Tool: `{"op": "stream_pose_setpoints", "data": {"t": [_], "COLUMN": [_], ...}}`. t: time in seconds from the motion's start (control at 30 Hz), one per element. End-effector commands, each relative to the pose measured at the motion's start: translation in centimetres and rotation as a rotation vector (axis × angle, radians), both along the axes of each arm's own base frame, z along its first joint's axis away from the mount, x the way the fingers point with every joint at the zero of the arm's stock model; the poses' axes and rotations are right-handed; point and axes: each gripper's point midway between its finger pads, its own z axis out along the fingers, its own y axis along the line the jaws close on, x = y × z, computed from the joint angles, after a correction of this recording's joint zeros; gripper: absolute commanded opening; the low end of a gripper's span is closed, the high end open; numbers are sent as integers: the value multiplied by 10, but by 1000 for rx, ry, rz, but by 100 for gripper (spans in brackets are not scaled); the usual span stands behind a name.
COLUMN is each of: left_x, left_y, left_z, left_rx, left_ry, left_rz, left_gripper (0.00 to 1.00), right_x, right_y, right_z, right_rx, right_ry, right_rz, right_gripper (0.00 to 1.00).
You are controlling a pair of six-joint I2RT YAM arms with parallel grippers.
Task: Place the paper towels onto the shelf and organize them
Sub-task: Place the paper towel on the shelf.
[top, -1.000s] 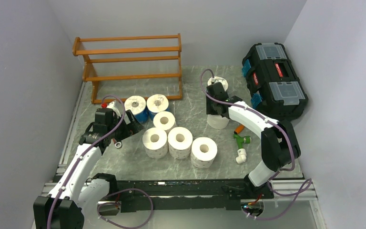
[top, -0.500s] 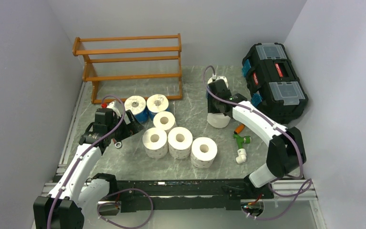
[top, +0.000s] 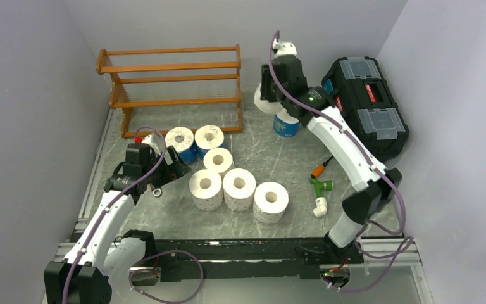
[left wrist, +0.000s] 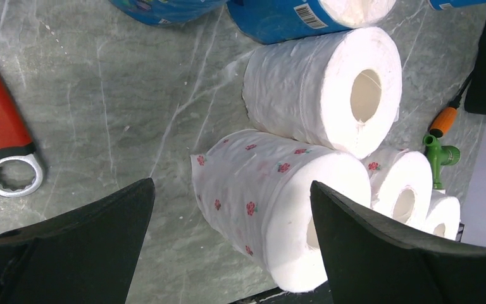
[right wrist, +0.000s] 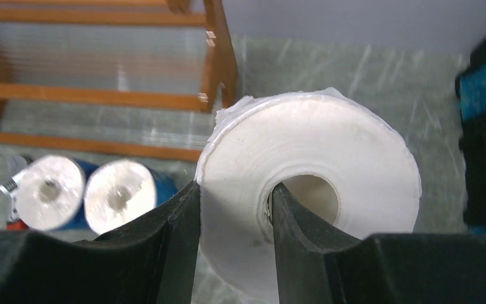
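Observation:
The orange-brown shelf stands at the back left, its tiers bare. My right gripper hangs in the air by the shelf's right end, shut on a white paper towel roll, one finger inside the core and one outside. A blue-wrapped roll stands on the table just below it. Two blue-wrapped rolls and several white rolls cluster mid-table. My left gripper sits low at the left of the cluster, open. In the left wrist view, a flower-printed roll lies between its fingers, untouched.
A black toolbox sits at the back right. A red-handled wrench lies near my left gripper. A green hose fitting, an orange-handled screwdriver and a white fitting lie at the right of the rolls.
My right gripper has lifted the white roll off the table and carried it back and up toward the shelf's right end, uncovering the blue-wrapped roll. The left arm has stayed still.

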Motion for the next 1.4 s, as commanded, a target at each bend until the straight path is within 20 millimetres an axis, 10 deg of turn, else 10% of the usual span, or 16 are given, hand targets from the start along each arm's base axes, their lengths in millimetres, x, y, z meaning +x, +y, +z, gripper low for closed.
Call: {"op": "stream_pose_setpoints", "data": {"t": [0.0, 0.3, 0.57, 1.03, 1.37], "left_x": [11, 21, 41, 94, 129], "left_y": [0, -1, -10, -13, -29], "left_z": [28, 47, 59, 151, 169], "left_rx": [-10, -32, -122, -224, -96], "left_ry": [-76, -112, -143, -551, -798], "left_rz": [7, 35, 71, 158, 122], "left_gripper": [99, 99, 99, 99, 99], "right_x": [19, 38, 44, 48, 62], "right_y": [31, 86, 106, 136, 149], "right_z": [38, 48, 40, 20, 6], "right_rx": [-44, -90, -58, -5, 5], "right_ry": [-76, -100, -110, -74, -81], "right_rz": [65, 188, 227, 290, 281], "right_gripper": [26, 27, 27, 29, 29]}}
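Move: In front of the shelf, the right hand holds the paper towel; the right end of the shelf's lower tier lies about 14 cm ahead, 11 left and 15 below. About 26 cm below hand level are a far blue roll 9 cm ahead, 9 right, and a second blue roll 1 ahead, 18 left. From the left hand, the left blue roll is 16 cm ahead, straight on, and 6 below; the second blue roll 17 ahead, 11 right; a plain white roll 8 ahead, 13 right. Carrying the paper towel still pinched by its wall, one finger in the core, the right hand swings some 13 cm left and 5 forward to the shelf's right end, rising about 3 cm, then sinking to end 4 below its start, turning 17 degrees counter-clockwise. The left hand, wide open and empty, rises 12 cm and goes 11 forward towards the left blue roll, tipping its fingers down about 30 degrees. ##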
